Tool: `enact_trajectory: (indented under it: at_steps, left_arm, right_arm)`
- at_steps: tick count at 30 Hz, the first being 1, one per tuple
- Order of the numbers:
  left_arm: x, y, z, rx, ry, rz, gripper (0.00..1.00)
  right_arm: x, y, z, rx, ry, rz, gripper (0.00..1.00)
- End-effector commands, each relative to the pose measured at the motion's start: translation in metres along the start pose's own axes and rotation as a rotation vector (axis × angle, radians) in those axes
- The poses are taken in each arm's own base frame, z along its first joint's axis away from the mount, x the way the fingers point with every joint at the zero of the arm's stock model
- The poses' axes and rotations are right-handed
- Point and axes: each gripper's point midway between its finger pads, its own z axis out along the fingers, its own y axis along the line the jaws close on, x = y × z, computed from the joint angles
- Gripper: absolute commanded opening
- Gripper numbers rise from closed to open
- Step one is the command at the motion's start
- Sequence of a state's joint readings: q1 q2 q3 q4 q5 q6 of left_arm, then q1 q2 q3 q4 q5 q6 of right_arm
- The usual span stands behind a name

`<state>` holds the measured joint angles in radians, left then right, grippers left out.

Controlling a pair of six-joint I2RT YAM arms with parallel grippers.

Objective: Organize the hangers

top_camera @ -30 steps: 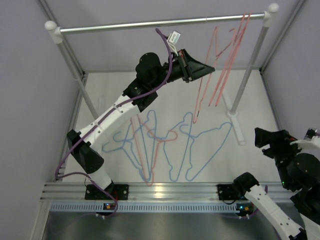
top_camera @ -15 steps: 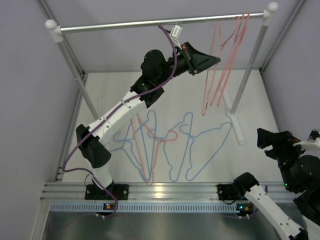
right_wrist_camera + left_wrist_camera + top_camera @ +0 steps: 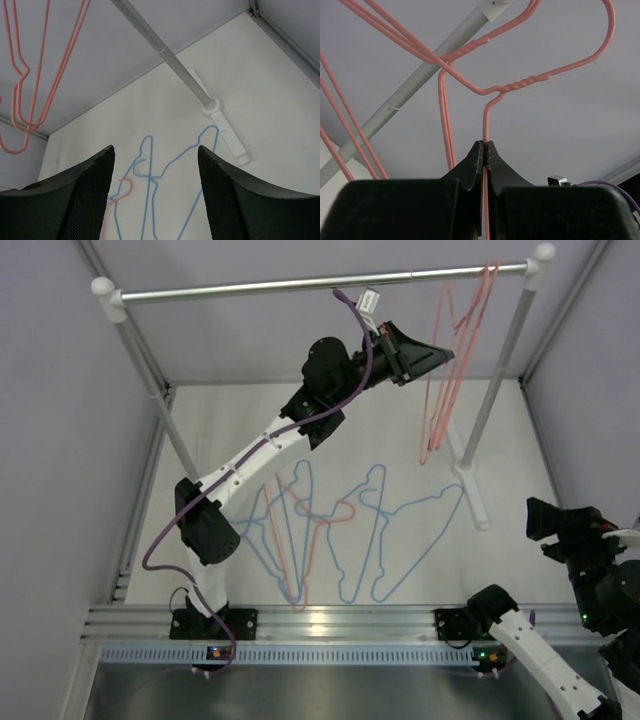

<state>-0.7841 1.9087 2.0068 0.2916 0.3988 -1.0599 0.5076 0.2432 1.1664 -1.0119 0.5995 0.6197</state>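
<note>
My left gripper (image 3: 448, 353) is raised near the right end of the silver rail (image 3: 300, 284) and shut on a pink hanger (image 3: 520, 85), pinching its wire just below the twisted neck. Its hook (image 3: 606, 40) curves up to the right; I cannot tell whether it rests on the rail. Other pink hangers (image 3: 468, 310) hang from the rail beside it. Several blue hangers (image 3: 392, 530) and a pink one (image 3: 302, 560) lie flat on the table. My right gripper (image 3: 548, 520) is raised at the right, open and holding nothing, facing the blue hangers (image 3: 150, 165).
The rack's right post (image 3: 500, 370) stands on a white foot (image 3: 476, 495) close to the lying hangers. The left post (image 3: 150, 370) stands at the table's left edge. Grey walls close in both sides.
The left arm has stretched up and to the right, carrying the pink hanger closer to those hanging at the rail's right end. The right gripper has drifted slightly to the right.
</note>
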Motion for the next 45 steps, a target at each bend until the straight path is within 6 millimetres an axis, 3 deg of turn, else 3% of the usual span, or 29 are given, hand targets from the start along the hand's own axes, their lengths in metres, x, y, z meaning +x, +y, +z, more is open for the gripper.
enact_trajectory:
  at_steps: [1,14,25,30,37,42,43,45]
  left_arm:
    - [-0.029,-0.040,0.002,0.108,-0.086,0.031,0.00]
    - [-0.036,-0.037,0.009,0.125,-0.120,-0.025,0.00]
    - [-0.040,-0.011,0.016,0.108,-0.123,-0.111,0.00]
    - [-0.031,0.004,0.019,0.081,-0.101,-0.140,0.00]
    - [-0.026,0.006,0.017,0.092,-0.085,-0.139,0.00]
    - [-0.023,0.003,0.013,0.105,-0.079,-0.137,0.18]
    - [-0.021,0.006,0.010,0.098,-0.078,-0.138,0.30]
    - [-0.020,0.004,0.008,0.102,-0.078,-0.127,0.40]
  right_arm:
    - [-0.007,-0.007,-0.005,0.025,-0.010,-0.023,0.65]
    - [-0.013,-0.010,-0.011,0.019,-0.021,-0.011,0.65]
    - [-0.016,-0.012,-0.013,0.019,-0.024,-0.010,0.65]
    - [-0.014,-0.015,-0.014,0.023,-0.023,-0.008,0.65]
    - [-0.014,-0.015,-0.014,0.020,-0.023,-0.003,0.65]
    - [-0.013,-0.015,-0.014,0.018,-0.023,0.003,0.65]
    - [-0.013,-0.016,-0.014,0.020,-0.023,0.002,0.65]
    - [-0.012,-0.016,-0.014,0.021,-0.024,0.002,0.65]
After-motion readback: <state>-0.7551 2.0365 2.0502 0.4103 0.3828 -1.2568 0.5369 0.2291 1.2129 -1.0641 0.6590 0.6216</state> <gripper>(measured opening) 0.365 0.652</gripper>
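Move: The pink hanger is already pinched in my left hand. The stretch of rail meant for it lies about 6 cm ahead, 3 cm to the right and some 9 cm above that hand. The hooks of the two hung hangers sit on the rail about 3 cm right of that spot, and the rail's right corner joint roughly 9 cm right of it. From my idle right hand, the same spot is about 26 cm ahead, 10 cm left and 25 cm up. I lift my left hand about a centimetre, then carry the pinched hanger some 4 cm forward while lowering it about 2.5 cm, bringing its hook over and down onto the rail just left of the two hung hooks. The hand rolls about 10 degrees, its forward side dipping. Once it has settled there, I open my fingers partway to release the wire. ##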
